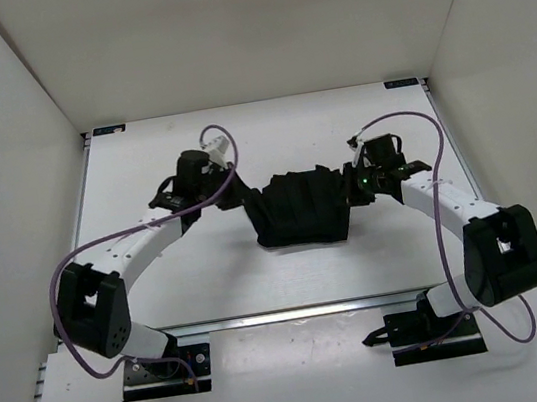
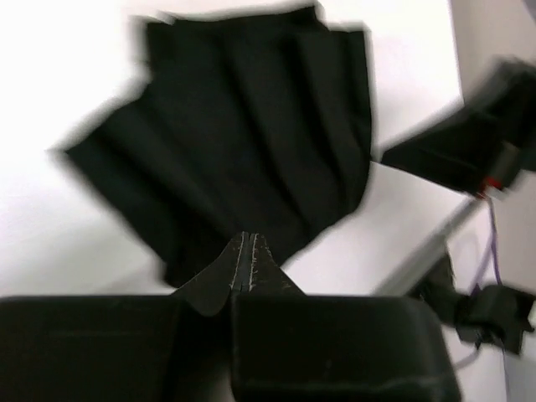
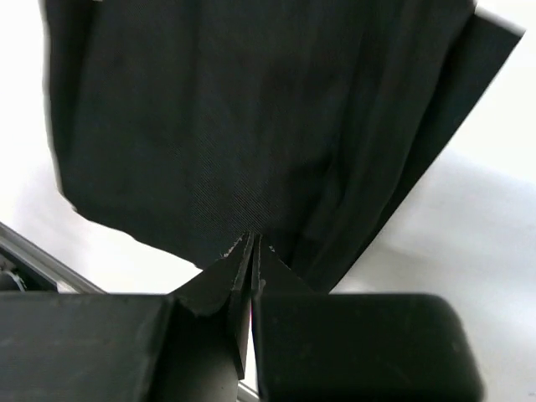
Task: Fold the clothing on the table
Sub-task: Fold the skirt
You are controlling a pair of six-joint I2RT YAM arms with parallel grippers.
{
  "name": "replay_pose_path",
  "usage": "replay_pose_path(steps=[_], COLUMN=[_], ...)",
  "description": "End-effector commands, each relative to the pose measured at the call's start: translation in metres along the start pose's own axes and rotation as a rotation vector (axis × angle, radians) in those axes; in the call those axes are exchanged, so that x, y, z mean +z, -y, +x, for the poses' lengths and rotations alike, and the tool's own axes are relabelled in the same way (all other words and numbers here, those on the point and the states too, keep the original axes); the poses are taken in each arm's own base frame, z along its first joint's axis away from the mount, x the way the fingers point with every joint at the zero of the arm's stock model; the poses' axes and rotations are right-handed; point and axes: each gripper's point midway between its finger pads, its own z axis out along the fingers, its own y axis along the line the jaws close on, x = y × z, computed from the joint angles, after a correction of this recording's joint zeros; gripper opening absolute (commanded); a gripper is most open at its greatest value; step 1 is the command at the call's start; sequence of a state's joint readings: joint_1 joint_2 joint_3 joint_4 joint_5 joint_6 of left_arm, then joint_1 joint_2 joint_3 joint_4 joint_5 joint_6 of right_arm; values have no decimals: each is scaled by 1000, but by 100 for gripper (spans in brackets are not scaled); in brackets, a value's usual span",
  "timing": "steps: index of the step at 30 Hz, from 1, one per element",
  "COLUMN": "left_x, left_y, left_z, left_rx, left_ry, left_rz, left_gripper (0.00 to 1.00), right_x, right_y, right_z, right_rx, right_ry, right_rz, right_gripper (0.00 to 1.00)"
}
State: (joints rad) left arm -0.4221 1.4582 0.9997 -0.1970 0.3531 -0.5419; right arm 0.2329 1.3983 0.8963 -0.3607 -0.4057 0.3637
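Observation:
The black clothing (image 1: 300,211) lies bunched in pleat-like folds in the middle of the white table (image 1: 261,283), stretched between my two grippers. My left gripper (image 1: 240,193) is at its left end. In the left wrist view the folds of the clothing (image 2: 243,126) fan out from the left gripper (image 2: 249,236), whose jaws are pressed together on the fabric edge. My right gripper (image 1: 353,188) is at the right end. Seen from the right wrist, the clothing (image 3: 251,109) runs down into the right gripper (image 3: 254,239), which is shut on its edge.
White wall panels (image 1: 18,147) enclose the table on three sides. A metal rail (image 1: 295,311) runs along the near edge, with both arm bases (image 1: 162,370) on the near side of it. Purple cables (image 1: 219,143) loop over the arms. The right arm's wrist (image 2: 469,151) shows in the left wrist view.

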Motion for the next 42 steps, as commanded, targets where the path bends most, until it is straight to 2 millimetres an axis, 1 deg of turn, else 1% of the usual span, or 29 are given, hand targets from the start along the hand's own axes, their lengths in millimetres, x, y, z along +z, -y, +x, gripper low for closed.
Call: replay_pose_path(steps=[1, 3, 6, 7, 9, 11, 14, 16, 17, 19, 20, 21, 22, 23, 24, 25, 26, 27, 28, 31, 33, 34, 35, 36, 37, 38, 39, 40, 42], left_x=[13, 22, 38, 40, 49, 53, 56, 55, 55, 53, 51, 47, 41, 36, 30, 18, 11, -2, -15, -51, -70, -80, -86, -92, -96, -101, -105, -107, -110], left_y=[49, 58, 50, 46, 30, 10, -12, -14, -14, -13, -8, -4, -1, 1, 5, 9, 3, 6, 2, -19, -50, -64, -71, -83, -95, -98, -105, -110, -107], left_z=[21, 44, 70, 76, 93, 114, 134, 126, 117, 98, 83, 69, 58, 42, 29, 13, 2, -11, -24, -41, -40, -34, -33, -23, -11, -10, 3, 12, 22], left_rx=[51, 52, 50, 50, 28, -5, -18, -14, -4, 19, 32, 40, 40, 41, 54, 63, 58, 78, 90, 153, 188, 209, 208, 216, 210, 207, 191, 184, 183], left_ry=[-62, -129, -188, -197, -233, -280, -333, -320, -306, -273, -254, -235, -211, -193, -165, -121, -93, -51, 3, 73, 68, 52, 56, 27, -10, -10, -33, -45, -38], left_rz=[144, 179, 153, 150, 126, 91, 39, 28, 23, 5, 13, 15, 17, 18, 15, 16, -7, -12, -32, -168, -359, -435, -468, -516, -551, -555, -568, -570, -553], left_gripper=[0, 0, 0, 0, 0, 0, 0, 0, 0, 0, 4, 11, 22, 31, 47, 61, 70, 82, 98, 98, 99, 99, 99, 99, 99, 99, 99, 99, 99], right_x=[9, 18, 32, 36, 40, 42, 42, 38, 36, 21, 15, 7, -5, -17, -23, -32, -40, -44, -49, -50, -49, -48, -48, -46, -49, -49, -50, -53, -52], right_y=[-13, -8, -10, -6, -4, -9, 0, -5, 0, -3, -8, -12, -17, -26, -28, -30, -34, -34, -37, -22, 0, 6, 13, 23, 26, 34, 35, 37, 41], right_z=[-4, 10, 30, 31, 35, 37, 31, 22, 20, -3, -13, -20, -37, -51, -54, -68, -74, -77, -78, -69, -54, -46, -40, -27, -26, -21, -15, -15, -3], right_rx=[-47, -26, -16, -8, -5, -19, -15, -12, 3, 10, -3, -12, -41, -57, -90, -122, -145, -143, -177, -183, -154, -152, -153, -134, -135, -127, -130, -126, -94], right_ry=[38, 13, -35, -42, -55, -61, -38, -25, -29, 12, 31, 44, 91, 121, 126, 162, 177, 180, 190, 186, 140, 115, 104, 64, 72, 60, 49, 64, 52], right_rz=[-52, -49, -62, -58, -56, -72, -48, -75, -66, -89, -102, -133, -149, -152, -139, -115, -106, -95, -88, 5, 79, 86, 116, 147, 171, 200, 205, 214, 206], right_gripper=[0, 0, 0, 0, 0, 0, 0, 0, 0, 0, 2, 15, 25, 49, 72, 85, 98, 100, 99, 99, 100, 99, 99, 99, 99, 99, 99, 99, 100])
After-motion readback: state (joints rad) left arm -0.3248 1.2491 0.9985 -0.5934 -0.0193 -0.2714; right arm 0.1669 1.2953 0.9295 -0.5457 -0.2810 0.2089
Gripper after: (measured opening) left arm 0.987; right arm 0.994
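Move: The folded skirt's middle is about 4 cm ahead of my left hand, 14 cm to its right and 13 cm below. For my left hand, its near-left corner is some 6 cm back and 1 cm right. From my right hand, the skirt's middle lies roughly 6 cm ahead, 13 cm left and 9 cm below, and its near-right corner is about 6 cm back and 1 cm left. Fingers shut, I bring my left hand back, right and about 13 cm down to table height by the skirt's near-left corner, while my right dips about 5 cm over the near-right side. Then both rise forward and open wide; my left swings left clear of the skirt, and my right sinks again, easing right and back. Contact can't be seen. ##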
